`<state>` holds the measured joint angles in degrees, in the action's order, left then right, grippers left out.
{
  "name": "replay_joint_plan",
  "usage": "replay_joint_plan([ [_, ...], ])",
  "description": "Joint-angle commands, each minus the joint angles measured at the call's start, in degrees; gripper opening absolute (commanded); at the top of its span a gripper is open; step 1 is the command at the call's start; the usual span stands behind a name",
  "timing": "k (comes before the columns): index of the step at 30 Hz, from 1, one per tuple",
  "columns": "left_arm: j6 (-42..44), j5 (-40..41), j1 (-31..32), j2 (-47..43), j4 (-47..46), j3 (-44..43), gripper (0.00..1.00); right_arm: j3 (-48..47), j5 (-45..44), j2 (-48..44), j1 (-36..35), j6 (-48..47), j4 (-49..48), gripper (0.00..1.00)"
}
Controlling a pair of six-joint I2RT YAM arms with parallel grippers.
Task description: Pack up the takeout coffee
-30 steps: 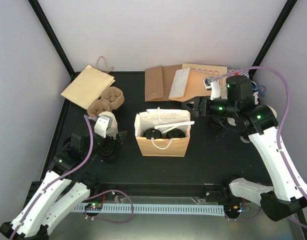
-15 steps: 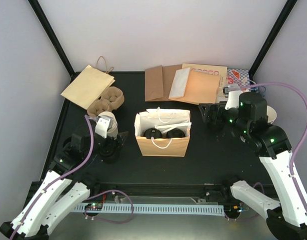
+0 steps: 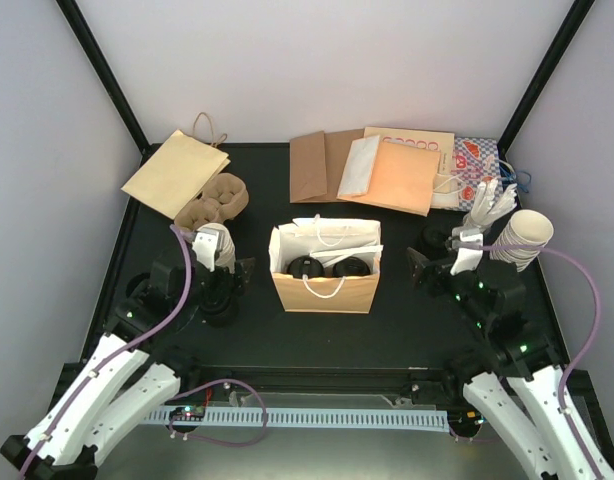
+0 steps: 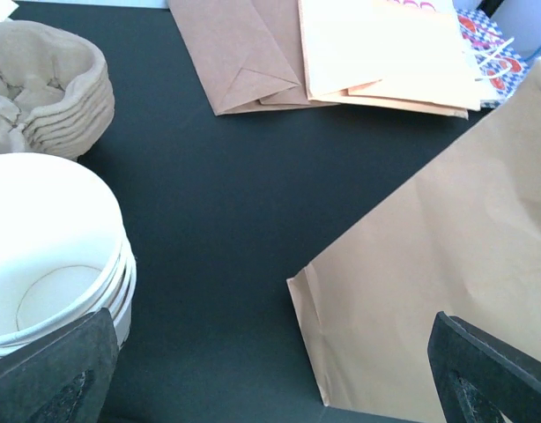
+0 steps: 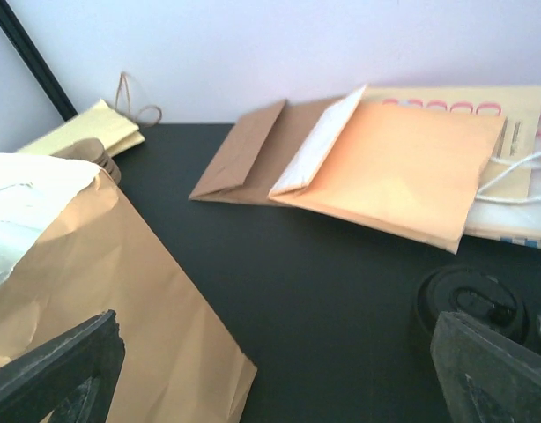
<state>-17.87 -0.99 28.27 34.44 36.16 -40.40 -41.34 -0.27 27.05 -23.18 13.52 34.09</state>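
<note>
Two takeout coffee cups stand inside the open brown paper bag at the table's middle; only their black lids show. My left gripper hovers just left of the bag, open and empty. In the left wrist view the left gripper faces bare table, with the bag's side to its right. My right gripper sits to the right of the bag, open, holding nothing. The right wrist view shows the right gripper with the bag on its left.
A stack of lidless cream cups stands by the left gripper, with brown pulp carriers behind. Flat paper bags lie along the back, and another at far left. Spare black lids and an upright cup stack sit right.
My right arm has pulled back from beside the bag's far right corner toward the near right, and its jaws have opened wider. The left arm has barely moved.
</note>
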Motion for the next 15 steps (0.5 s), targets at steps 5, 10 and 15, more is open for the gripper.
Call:
replay_joint_plan([
  [5,-6.5,2.2,0.2,-1.1,-7.3,5.0,0.99,10.0,-1.0,-7.4,-0.3,-2.0,-14.5,0.96],
  [10,-11.1,-0.9,0.2,1.5,-8.1,7.3,0.99,9.9,-0.1,-4.7,-0.3,5.2,-11.7,0.94],
  [15,-15.3,-2.7,2.1,4.3,-10.7,10.2,0.97,13.4,1.6,-3.8,-0.3,11.3,-12.5,0.9],
])
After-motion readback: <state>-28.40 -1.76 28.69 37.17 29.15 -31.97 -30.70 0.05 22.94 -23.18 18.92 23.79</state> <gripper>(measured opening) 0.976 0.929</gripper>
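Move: The takeout bag, filled with two coffee cups, stands between my hands. Its middle is about 16 cm to the right of my left hand, 4 cm ahead and 6 cm lower; the white cup stack is some 6 cm ahead and 6 cm left of that hand. From my right hand, the bag's middle is about 18 cm left, 4 cm ahead and 8 cm lower, and the black lidded cup roughly 11 cm ahead, 4 cm right and 12 cm down. With both grippers still spread wide and empty, I sink on either side of the bag. My left hand drops about 5 cm past the near side of the cup stack, its fingers tipping some 10 degrees further down; my right hand goes down more slowly, about 3 cm with a slight push forward, its left side rolling up a little. Neither touches the bag yet. ##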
